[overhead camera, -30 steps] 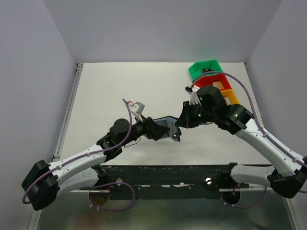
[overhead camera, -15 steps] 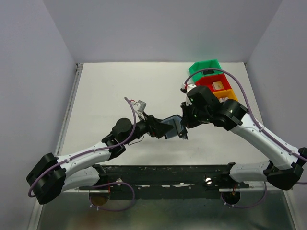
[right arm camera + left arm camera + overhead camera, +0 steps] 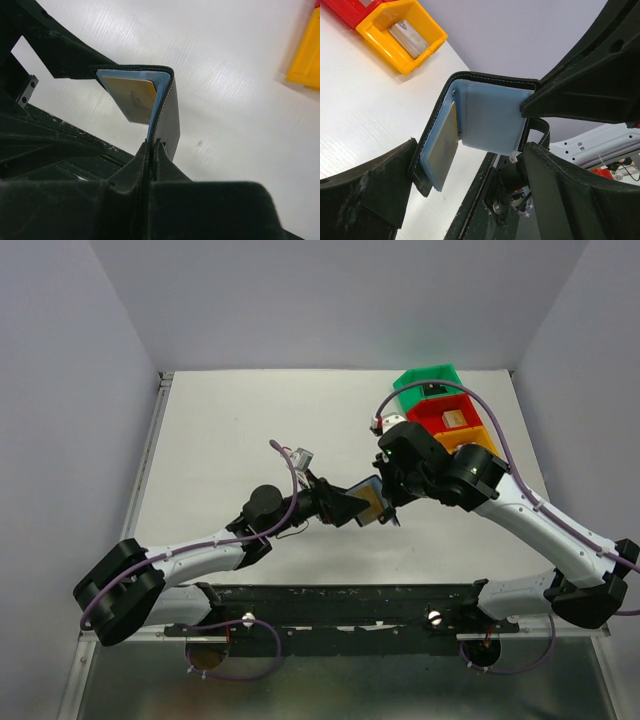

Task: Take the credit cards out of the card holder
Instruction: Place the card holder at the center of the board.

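Note:
The card holder is held open above the table's middle, black outside with blue-grey pockets inside. A gold-orange credit card sits in one flap's pocket and also shows in the right wrist view. My right gripper is shut on the edge of the other flap; from above it sits at the holder's right side. My left gripper is open wide, its fingers on either side of the holder, with the card flap close to its left finger. Other credit cards are hidden.
Green, red and orange bins stand in a row at the back right; the orange one holds a small silver item. The black frame rail runs along the near table edge below the holder.
Both grippers and the holder have shifted right and slightly back. The holder has turned, so its gold card now faces the top camera. The left arm stretched out further; both grips are unchanged.

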You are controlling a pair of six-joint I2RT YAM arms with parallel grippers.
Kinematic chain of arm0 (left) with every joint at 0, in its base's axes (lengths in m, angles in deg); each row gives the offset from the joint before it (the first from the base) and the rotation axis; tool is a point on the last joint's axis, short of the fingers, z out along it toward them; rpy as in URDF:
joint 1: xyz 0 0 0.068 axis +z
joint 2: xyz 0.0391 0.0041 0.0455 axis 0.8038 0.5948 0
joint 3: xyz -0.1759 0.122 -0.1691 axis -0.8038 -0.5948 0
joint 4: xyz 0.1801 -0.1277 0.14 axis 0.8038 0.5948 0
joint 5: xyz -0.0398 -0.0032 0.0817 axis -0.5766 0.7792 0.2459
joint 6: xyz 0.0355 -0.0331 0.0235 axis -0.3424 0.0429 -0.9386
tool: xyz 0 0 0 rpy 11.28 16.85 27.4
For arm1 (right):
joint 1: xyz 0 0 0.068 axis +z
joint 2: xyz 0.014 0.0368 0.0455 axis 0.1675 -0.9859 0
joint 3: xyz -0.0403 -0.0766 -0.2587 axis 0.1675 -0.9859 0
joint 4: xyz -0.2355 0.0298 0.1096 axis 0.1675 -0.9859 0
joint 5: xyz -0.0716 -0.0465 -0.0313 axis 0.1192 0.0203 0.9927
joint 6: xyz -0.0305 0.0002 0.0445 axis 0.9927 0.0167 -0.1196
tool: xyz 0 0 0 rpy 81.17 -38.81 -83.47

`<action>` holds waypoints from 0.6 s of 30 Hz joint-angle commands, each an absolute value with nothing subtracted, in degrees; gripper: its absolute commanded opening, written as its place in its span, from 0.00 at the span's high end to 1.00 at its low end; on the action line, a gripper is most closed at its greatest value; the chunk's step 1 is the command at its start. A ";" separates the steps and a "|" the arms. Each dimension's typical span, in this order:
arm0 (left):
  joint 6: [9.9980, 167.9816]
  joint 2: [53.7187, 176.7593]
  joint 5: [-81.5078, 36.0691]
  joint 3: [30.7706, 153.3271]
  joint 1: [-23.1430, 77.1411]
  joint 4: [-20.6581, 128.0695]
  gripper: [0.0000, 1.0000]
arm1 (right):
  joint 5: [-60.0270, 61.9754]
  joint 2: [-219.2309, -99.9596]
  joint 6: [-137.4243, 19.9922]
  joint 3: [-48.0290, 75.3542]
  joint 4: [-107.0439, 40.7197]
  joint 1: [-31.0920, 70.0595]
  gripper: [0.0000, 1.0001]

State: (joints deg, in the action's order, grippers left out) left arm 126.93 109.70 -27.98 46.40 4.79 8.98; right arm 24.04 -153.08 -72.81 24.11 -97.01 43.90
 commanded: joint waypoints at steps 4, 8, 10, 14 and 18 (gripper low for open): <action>125.14 105.58 -28.44 45.02 4.89 6.50 0.16 | 15.14 -149.19 -73.61 22.15 -92.08 42.22 1.00; 123.91 103.03 -27.29 43.44 4.89 8.61 0.29 | 6.88 -147.42 -74.49 19.51 -87.68 40.90 1.00; 123.64 101.71 -26.85 42.56 4.81 9.23 0.34 | 3.79 -146.72 -75.10 18.54 -85.84 40.54 1.00; 123.20 98.90 -25.27 40.36 4.89 10.28 0.42 | -0.87 -145.66 -76.25 16.87 -83.20 39.75 1.00; 121.89 95.83 -24.13 39.13 4.89 13.17 0.53 | -5.09 -144.87 -77.30 14.94 -80.03 38.17 1.00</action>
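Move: The gold card in the card holder's inner flap is about 2 cm to the right and 1 cm ahead of the left hand, level with its open fingers. From the right hand, which already pinches the holder, the card is roughly 4 cm left, 1 cm ahead and 2 cm lower. The yellow bin stands some 30 cm right of the left hand, 20 cm ahead and 15 cm below. Both hands draw left and back, the right 5 cm with the holder, the left half-closing around the card. ##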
